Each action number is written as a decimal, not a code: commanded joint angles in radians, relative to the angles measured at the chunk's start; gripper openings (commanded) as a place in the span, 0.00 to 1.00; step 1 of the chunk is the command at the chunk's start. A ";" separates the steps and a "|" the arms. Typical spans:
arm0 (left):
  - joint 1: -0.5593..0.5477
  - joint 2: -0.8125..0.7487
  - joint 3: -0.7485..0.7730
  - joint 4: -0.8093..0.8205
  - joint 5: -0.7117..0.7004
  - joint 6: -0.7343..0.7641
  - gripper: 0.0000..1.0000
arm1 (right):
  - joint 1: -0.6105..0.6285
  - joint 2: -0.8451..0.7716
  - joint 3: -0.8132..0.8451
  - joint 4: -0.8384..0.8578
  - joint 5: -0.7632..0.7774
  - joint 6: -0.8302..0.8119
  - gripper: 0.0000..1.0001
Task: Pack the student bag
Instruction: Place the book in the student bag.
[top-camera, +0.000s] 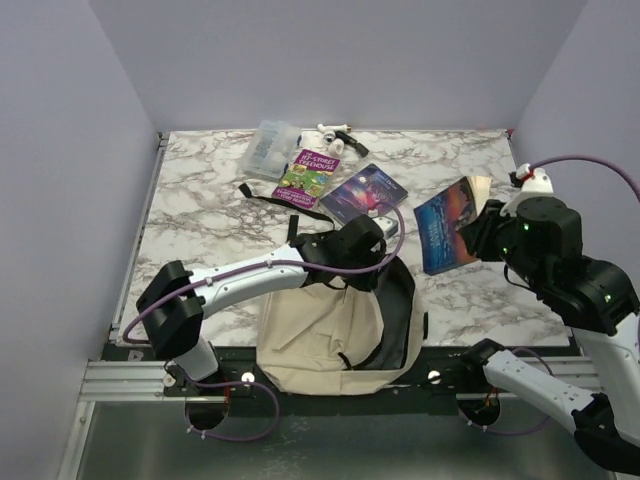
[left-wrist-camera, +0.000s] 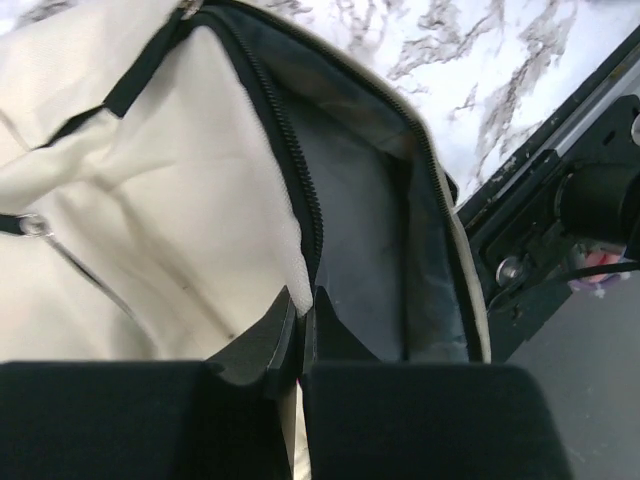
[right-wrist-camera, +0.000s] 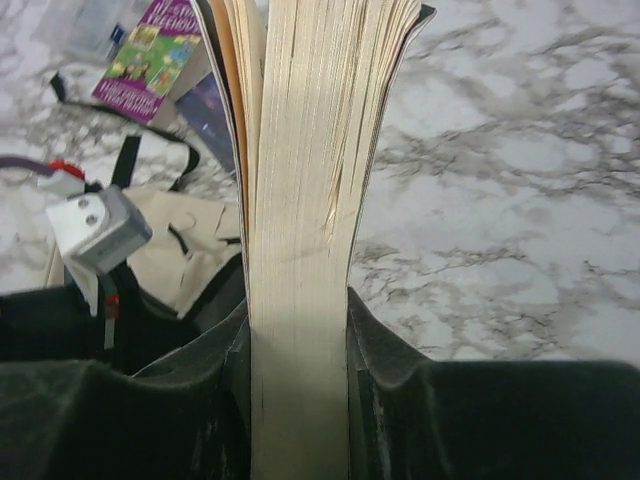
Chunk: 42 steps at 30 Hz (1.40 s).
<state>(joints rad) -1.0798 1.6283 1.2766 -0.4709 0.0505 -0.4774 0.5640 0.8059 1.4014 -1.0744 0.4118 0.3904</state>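
The student bag (top-camera: 310, 340), beige with a black lining (left-wrist-camera: 360, 230), lies at the table's near edge with its zip mouth gaping. My left gripper (left-wrist-camera: 303, 318) reaches down over that mouth and is shut on the beige zipped edge (left-wrist-camera: 290, 200) of the opening. In the top view its fingers are hidden under the left wrist (top-camera: 365, 245). To the right of the bag, my right gripper (right-wrist-camera: 297, 320) is shut on a thick paperback book (right-wrist-camera: 300, 150). The book has a blue cover (top-camera: 447, 225) and is held above the marble table.
At the back of the table lie a purple book (top-camera: 308, 178), a dark blue book (top-camera: 363, 192), a clear plastic case (top-camera: 270, 148) and a small white object (top-camera: 335, 133). A black strap (top-camera: 262, 197) trails from the bag. A metal rail (top-camera: 120, 380) runs along the near edge.
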 joint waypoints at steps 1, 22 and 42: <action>0.077 -0.107 -0.059 0.028 0.041 0.087 0.00 | 0.007 0.026 0.035 0.083 -0.265 0.033 0.00; 0.218 -0.385 0.019 -0.009 0.304 0.298 0.00 | 0.005 -0.042 -0.474 0.586 -0.604 0.477 0.00; 0.324 -0.286 0.288 -0.047 0.517 0.094 0.00 | 0.106 0.179 -0.839 1.449 -0.828 0.782 0.00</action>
<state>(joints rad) -0.7528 1.3186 1.4815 -0.6281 0.4458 -0.3290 0.5945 0.8913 0.5335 0.1062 -0.3824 1.1534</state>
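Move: The right hand holds the book high beside the student bag. The bag's dark opening is about 15 cm to its left, 2 cm back and 25 cm below; the pinched flap edge is some 19 cm left, 3 cm back and 20 cm below, and the galaxy notebook 25 cm ahead, 20 cm left and 33 cm below. From the left hand, already pinching that flap, the opening is about 5 cm right, 2 cm back and 6 cm below. Leftward and down swings the right hand, keeping its grip on the book and carrying it about 20 cm across into the bag's opening; it sinks early, then goes mostly level while its left side rolls up some 55 degrees, turning counter-clockwise and tipping down. The left hand, still pinching the flap, draws left and forward, then lifts, ending about 19 cm higher. ##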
